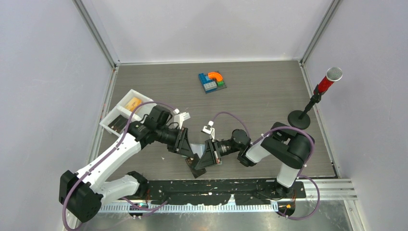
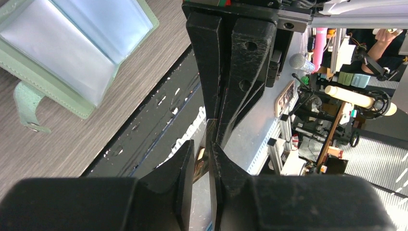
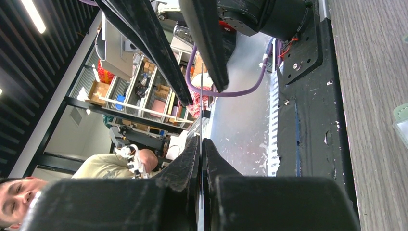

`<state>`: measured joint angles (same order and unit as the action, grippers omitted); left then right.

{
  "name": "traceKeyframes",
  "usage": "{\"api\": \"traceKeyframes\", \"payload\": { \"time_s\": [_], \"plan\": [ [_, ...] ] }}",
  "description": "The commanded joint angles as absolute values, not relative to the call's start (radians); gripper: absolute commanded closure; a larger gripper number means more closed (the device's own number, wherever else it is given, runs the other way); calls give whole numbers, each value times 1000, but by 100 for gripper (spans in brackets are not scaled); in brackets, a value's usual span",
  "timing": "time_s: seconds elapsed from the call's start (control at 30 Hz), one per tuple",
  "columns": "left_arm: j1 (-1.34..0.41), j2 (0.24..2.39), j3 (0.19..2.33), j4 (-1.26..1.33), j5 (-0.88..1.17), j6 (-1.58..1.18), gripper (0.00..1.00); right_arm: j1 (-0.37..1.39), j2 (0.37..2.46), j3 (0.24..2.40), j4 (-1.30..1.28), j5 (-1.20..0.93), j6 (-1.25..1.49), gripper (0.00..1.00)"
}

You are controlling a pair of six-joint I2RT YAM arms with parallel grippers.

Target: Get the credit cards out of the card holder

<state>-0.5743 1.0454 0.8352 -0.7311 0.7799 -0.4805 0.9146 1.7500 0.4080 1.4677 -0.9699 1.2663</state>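
Observation:
The card holder [image 2: 72, 48] lies open on the wooden table, sage green with pale blue sleeves; a strip of it shows between the arms [image 1: 197, 149]. My right gripper [image 3: 201, 142] is shut on a dark credit card [image 2: 200, 166] seen edge-on. That card is held well above the table, just short of its near edge [image 1: 195, 170]. My left gripper [image 2: 202, 147] faces the right one, its jaws a narrow gap apart with the card's free end between them. From above, the left gripper [image 1: 191, 155] and right gripper [image 1: 197, 162] meet tip to tip.
A white two-compartment tray [image 1: 109, 117] at the left holds an orange card [image 1: 132, 102] and dark cards [image 1: 115, 126]. A toy block cluster [image 1: 212, 81] sits at the back. A microphone stand [image 1: 308, 108] is at the right. The black base rail [image 1: 216, 187] runs along the near edge.

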Motion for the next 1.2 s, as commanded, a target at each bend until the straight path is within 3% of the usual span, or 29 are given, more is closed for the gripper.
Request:
{"api": "traceKeyframes", "payload": {
  "time_s": [0.0,0.13,0.27,0.33,0.53,0.6,0.73,0.87,1.17],
  "plan": [
    [-573,1058,812,-716,811,-461,74,919,1757,429,1611,-969,1252,94],
    [-573,1057,789,-664,839,-494,76,920,1757,433,1610,-972,1254,94],
    [-572,1044,794,-675,821,-494,100,919,1758,440,1610,-973,1257,94],
    [-567,1035,805,-700,783,-490,100,919,1757,442,1607,-970,1260,90],
    [-492,971,825,-727,720,-499,100,919,1696,434,1534,-923,1250,54],
    [-460,943,831,-730,702,-506,100,919,1656,437,1463,-911,1212,48],
    [-368,871,858,-762,595,-516,100,919,1537,462,1135,-832,1039,42],
    [-292,778,891,-808,370,-530,100,919,1361,517,639,-679,809,38],
    [-111,694,922,-763,-64,-608,100,919,1163,557,349,-465,682,30]
  ]
}}
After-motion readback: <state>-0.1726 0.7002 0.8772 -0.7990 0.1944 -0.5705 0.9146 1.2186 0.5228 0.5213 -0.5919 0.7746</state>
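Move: The black card, still pinched by the right fingers, stands between the left fingers, its middle about 2 cm back of the left hand point and 2 cm below it. From the right hand point that middle is some 2 cm to the left, level and neither ahead nor back. From the left hand, the open card holder lies about 6 cm ahead, 3 cm right and 15 cm below; the white tray is roughly 25 cm ahead, 31 cm left and 14 cm below. The black card changes hands: the left gripper dips about a centimetre, shuts its fingers on it, and only then do the right fingers open wide and let go. The left hand carries it off left and forward towards the white tray, some 17 cm and slightly up, swinging about 50 degrees counter-clockwise, while the emptied right hand goes forward about 5 cm and rises 3 cm, turning clockwise. ##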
